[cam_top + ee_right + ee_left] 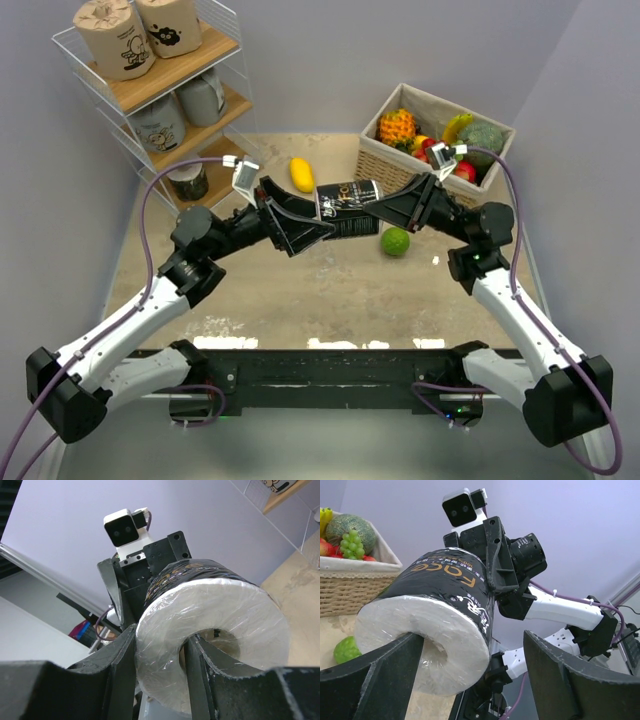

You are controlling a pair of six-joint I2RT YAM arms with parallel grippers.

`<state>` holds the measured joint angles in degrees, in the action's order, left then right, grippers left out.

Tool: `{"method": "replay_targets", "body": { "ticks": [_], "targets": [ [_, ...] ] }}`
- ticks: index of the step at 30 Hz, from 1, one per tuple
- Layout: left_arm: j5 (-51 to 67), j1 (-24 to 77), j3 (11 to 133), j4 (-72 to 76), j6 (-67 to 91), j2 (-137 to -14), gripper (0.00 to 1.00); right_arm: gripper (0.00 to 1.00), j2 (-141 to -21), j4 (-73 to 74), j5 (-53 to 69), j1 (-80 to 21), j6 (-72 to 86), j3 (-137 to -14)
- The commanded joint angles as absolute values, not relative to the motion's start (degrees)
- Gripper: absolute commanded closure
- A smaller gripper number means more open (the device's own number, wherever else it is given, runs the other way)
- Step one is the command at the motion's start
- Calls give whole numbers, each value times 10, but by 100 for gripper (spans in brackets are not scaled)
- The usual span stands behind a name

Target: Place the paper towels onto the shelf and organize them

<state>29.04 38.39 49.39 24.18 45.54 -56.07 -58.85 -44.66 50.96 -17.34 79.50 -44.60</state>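
A black-wrapped paper towel roll [347, 208] hangs in mid-air over the table's middle, lying on its side between both arms. My right gripper [378, 207] is shut on its right end. In the right wrist view one finger sits inside the core hole and the other presses the outside of the roll [215, 600], so the gripper [161, 637] pinches the wall. My left gripper [325, 215] is open around the left end. In the left wrist view one finger lies at the core hole of the roll [445, 590] and the other stands well apart. The shelf [140, 88] at the back left holds several rolls.
Two tan rolls [112, 35] stand on the top board, pale grey ones [160, 122] on the middle board and a dark one [188, 180] at the bottom. A wicker fruit basket [415, 165] is at the back right. A mango [301, 173] and a lime [395, 241] lie on the table.
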Motion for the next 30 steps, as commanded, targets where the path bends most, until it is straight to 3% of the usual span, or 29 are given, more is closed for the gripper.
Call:
{"method": "replay_targets", "body": {
  "ticks": [1, 6, 14, 18, 23, 30],
  "targets": [
    [316, 382, 494, 292, 472, -576, 17, 64, -584, -494, 507, -181, 806, -437],
    [319, 383, 481, 307, 475, -577, 27, 64, -583, -470, 507, -183, 791, -426],
    [324, 382, 479, 308, 471, -577, 58, 53, -567, -375, 491, -184, 729, -428],
    [325, 382, 476, 302, 464, -565, 61, 46, -556, -353, 486, -183, 725, -433],
    [301, 381, 487, 242, 425, -536, 62, 29, -533, -248, 459, -182, 658, -464],
    [206, 381, 545, 46, 322, -508, 62, 19, -475, 98, 285, -182, 507, -567]
  ]
}}
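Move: The black paper towel roll lies on its side in the air between my hands, still held by my right: its middle is about 5 cm to the right of my left hand and 2 cm ahead, level, and some 4 cm to the left of my right hand and 2 cm ahead. From my left hand the green ball is about 13 cm ahead, 18 cm right; the yellow fruit some 34 cm ahead, 5 cm left, both far below, on the table. I sink both hands together about 2–3 cm while my left fingers, one in the roll's core and one outside it, close to pinch the back part of its wall. Once they have it, my right fingers open wide and come free; that hand keeps sinking, then edges forward and right, turning some 10 degrees clockwise. Meanwhile my left begins drawing the roll away leftward. ##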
